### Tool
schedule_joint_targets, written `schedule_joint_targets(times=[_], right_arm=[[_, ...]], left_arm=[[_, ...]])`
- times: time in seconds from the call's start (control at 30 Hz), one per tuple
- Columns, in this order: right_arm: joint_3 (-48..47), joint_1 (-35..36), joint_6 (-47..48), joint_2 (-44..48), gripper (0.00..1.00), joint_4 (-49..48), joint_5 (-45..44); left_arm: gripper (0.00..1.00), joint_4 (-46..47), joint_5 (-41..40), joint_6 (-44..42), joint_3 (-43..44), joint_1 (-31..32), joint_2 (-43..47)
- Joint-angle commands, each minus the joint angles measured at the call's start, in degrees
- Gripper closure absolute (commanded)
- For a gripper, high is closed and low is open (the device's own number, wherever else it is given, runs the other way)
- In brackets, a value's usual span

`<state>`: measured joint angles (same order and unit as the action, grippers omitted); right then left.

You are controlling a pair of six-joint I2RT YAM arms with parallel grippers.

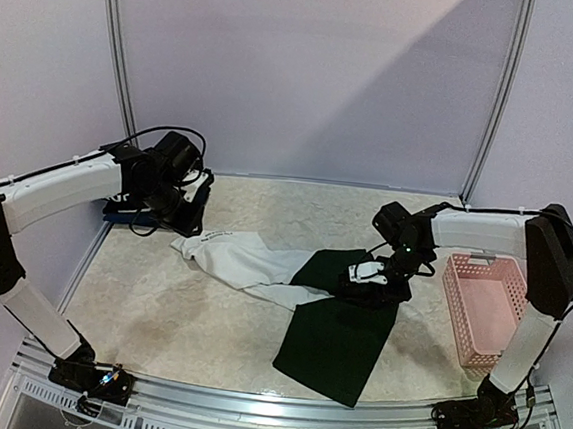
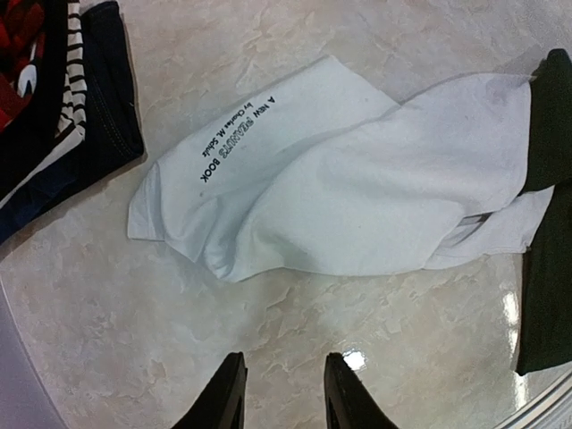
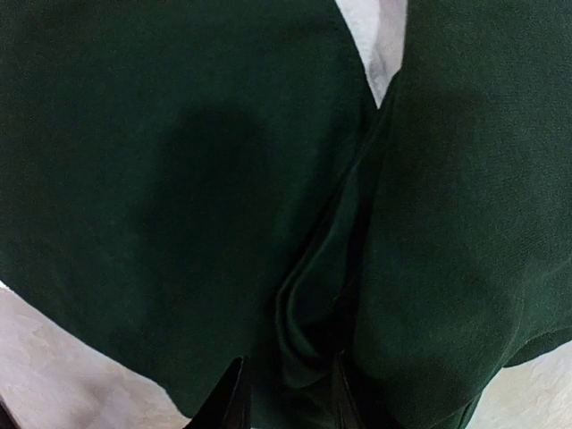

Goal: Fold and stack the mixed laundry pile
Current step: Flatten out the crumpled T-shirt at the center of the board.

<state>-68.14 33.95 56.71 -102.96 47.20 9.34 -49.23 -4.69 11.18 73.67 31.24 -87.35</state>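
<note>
A white printed tee [image 1: 247, 261] [image 2: 357, 188] lies crumpled across the table's middle. Its right end meets a dark green cloth [image 1: 341, 335] [image 3: 179, 179] spread flat toward the near edge; I cannot tell if they are one garment. Folded dark clothes [image 1: 126, 218] [image 2: 54, 116], with red and striped layers showing, sit at the back left. My left gripper [image 1: 195, 205] [image 2: 286, 384] hangs open above bare table beside the tee's printed end, holding nothing. My right gripper [image 1: 361, 276] [image 3: 286, 393] is low on the green cloth, jaws apart with a raised fold [image 3: 313, 295] between the fingers.
A pink slatted basket [image 1: 484, 307] stands at the right edge beside the right arm. Purple walls and metal posts close off the back. A metal rail [image 1: 279, 415] runs along the near edge between the arm bases.
</note>
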Motion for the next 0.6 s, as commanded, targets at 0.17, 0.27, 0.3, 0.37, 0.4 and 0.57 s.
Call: schedule_joint_targets(times=[0.17,0.27,0.3,0.37,0.4,0.57], right_arm=[[-5.2,-0.2,-3.2,-1.0,1.00,3.5,0.2],[-9.3,-0.2,-4.4,3.3,1.00,7.7,2.5],[-11.2,-0.4,-5.0,6.2,1.00,8.7,3.2],[-15.1,-1.3,-6.5,10.1,1.00,9.4,4.3],[-17.2,-2.1,-7.5,12.7,1.00,9.1,4.4],[-24.7,-10.4,-17.4,17.6,1.00,-2.4,0.4]], left_arm=[[0.69,-1.0,-0.5,-0.7,-1.7,0.7,1.3],[0.69,-0.7,-1.6,-1.3,-2.2,0.7,0.8],[0.69,-0.5,-1.8,-1.4,-2.5,0.7,0.6],[0.69,-0.3,-2.4,-2.0,-2.8,0.7,0.0],[0.69,-0.2,-2.5,-2.2,-2.9,0.7,-0.4],[0.64,-0.8,-3.2,-4.5,-2.8,0.6,-4.3]])
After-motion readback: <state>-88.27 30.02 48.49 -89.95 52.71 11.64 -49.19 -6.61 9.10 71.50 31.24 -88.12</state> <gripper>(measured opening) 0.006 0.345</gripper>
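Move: The right gripper is down at the crumpled T-shirt, with a fold of its upper green flap between the open fingers, about 1 cm below the hand point. The lower green panel lies about 10 cm back and 4 cm left, and the white part some 19 cm left and 4 cm ahead. The pink basket stands about 20 cm right, level with the hand. From the left gripper the same fold is roughly 26 cm right, 6 cm back and 13 cm below. Shut the right fingers on the green fold to pinch it. Hold nearly still until they have closed, then whip the cloth upward about 19 cm, speeding up as you go. Carry it some 6 cm forward late in the lift, away from the lower green panel, and tilt the fingertips out forward and left by roughly 25 degrees. ##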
